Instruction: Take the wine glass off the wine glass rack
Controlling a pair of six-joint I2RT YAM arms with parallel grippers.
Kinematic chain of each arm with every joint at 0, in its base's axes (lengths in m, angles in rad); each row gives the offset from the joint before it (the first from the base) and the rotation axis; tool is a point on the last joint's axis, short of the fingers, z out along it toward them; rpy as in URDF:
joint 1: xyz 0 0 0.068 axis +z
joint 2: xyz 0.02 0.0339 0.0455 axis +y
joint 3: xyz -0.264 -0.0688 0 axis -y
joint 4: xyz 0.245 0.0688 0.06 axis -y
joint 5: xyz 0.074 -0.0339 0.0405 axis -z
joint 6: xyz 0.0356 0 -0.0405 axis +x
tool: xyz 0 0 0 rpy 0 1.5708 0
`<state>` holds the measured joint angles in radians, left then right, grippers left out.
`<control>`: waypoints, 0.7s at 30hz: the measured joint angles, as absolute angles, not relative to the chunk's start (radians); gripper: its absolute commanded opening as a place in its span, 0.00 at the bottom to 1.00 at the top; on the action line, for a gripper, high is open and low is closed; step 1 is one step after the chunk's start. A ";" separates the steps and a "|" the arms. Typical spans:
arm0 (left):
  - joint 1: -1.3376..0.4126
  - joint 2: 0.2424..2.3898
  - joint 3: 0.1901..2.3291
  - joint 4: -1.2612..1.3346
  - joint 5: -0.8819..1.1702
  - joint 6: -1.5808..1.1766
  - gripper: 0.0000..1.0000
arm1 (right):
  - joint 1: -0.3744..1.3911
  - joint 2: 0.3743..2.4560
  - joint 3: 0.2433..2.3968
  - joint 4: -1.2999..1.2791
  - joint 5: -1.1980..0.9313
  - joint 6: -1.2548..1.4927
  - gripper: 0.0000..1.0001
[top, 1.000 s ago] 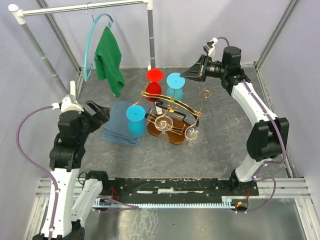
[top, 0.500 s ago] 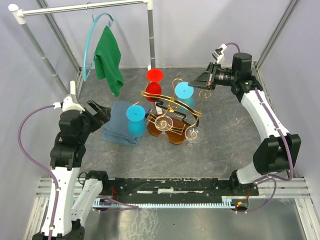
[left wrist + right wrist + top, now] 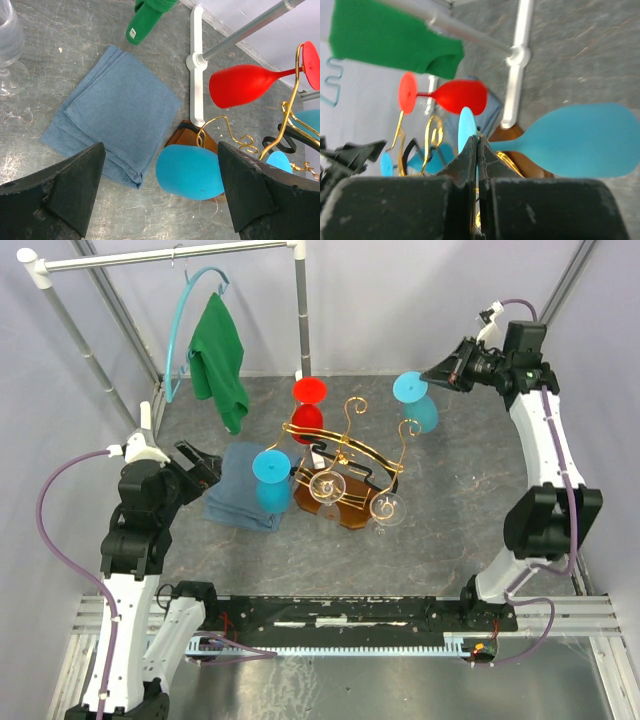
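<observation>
The wine glass rack (image 3: 345, 455), gold wire on a brown wooden base, stands mid-table. My right gripper (image 3: 436, 374) is shut on the flat foot of a blue wine glass (image 3: 418, 405), which hangs clear of the rack at its back right. In the right wrist view the fingers (image 3: 470, 160) pinch the foot disc and the blue bowl (image 3: 585, 140) points right. A red glass (image 3: 309, 405), another blue glass (image 3: 270, 480) and two clear glasses (image 3: 327, 487) hang on the rack. My left gripper (image 3: 205, 465) is open and empty, left of the rack.
A folded blue cloth (image 3: 240, 485) lies left of the rack, under my left gripper (image 3: 161, 150). A white clothes rail (image 3: 300, 310) with a green cloth (image 3: 220, 355) and a light blue hanger stands at the back left. Grey walls enclose the table.
My right gripper has drawn the blue wine glass off the rack, carrying it to the back right. The left arm has not moved.
</observation>
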<state>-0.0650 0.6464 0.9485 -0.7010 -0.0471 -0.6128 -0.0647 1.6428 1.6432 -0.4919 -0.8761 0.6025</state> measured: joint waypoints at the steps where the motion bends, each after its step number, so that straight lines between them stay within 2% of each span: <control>1: -0.065 0.646 0.949 -0.701 -0.047 -0.613 0.99 | -0.069 1.684 1.698 -0.521 -0.845 0.582 0.01; 5: -0.065 0.645 0.949 -0.701 -0.047 -0.613 0.99 | -0.067 1.855 1.953 -0.665 -0.636 0.466 0.01; 12: -0.065 0.645 0.948 -0.699 -0.046 -0.612 0.99 | -0.013 2.098 2.337 -0.865 -0.109 0.195 0.01; 17: -0.065 0.633 0.929 -0.669 -0.040 -0.613 0.99 | 0.032 2.222 2.367 -0.831 0.246 -0.015 0.01; 21: -0.065 0.624 0.926 -0.661 -0.043 -0.612 0.99 | 0.059 2.348 2.357 -0.685 0.522 -0.252 0.01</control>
<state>-0.0650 0.6235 0.9257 -0.6609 -0.0425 -0.6125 0.0586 2.3482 2.3573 -0.6853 0.5217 -0.2516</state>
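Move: The right hand, already clear of the rack, holds the blue wine glass by the stem next to its foot, bowl down, middle about 8 cm below the hand. The far right table corner is some 30 cm ahead, 33 cm right and 32 cm below. The wine glass rack stands roughly 15 cm back, 15 cm left and 17 cm lower; its red glass is 23 cm left, 2 cm back, 10 cm lower. From the left hand, that corner lies about 48 cm ahead, 76 cm right and 27 cm down. Keeping its pinch on the blue glass at the foot end of the stem, the right hand sweeps right and forward about 18 cm each way and sinks some 13 cm, away from the rack and towards the far right corner. On the way it rolls some 85 degrees, its left side dropping, and yaws clockwise a little, swinging the bowl out from underneath; the fingers stay shut. ##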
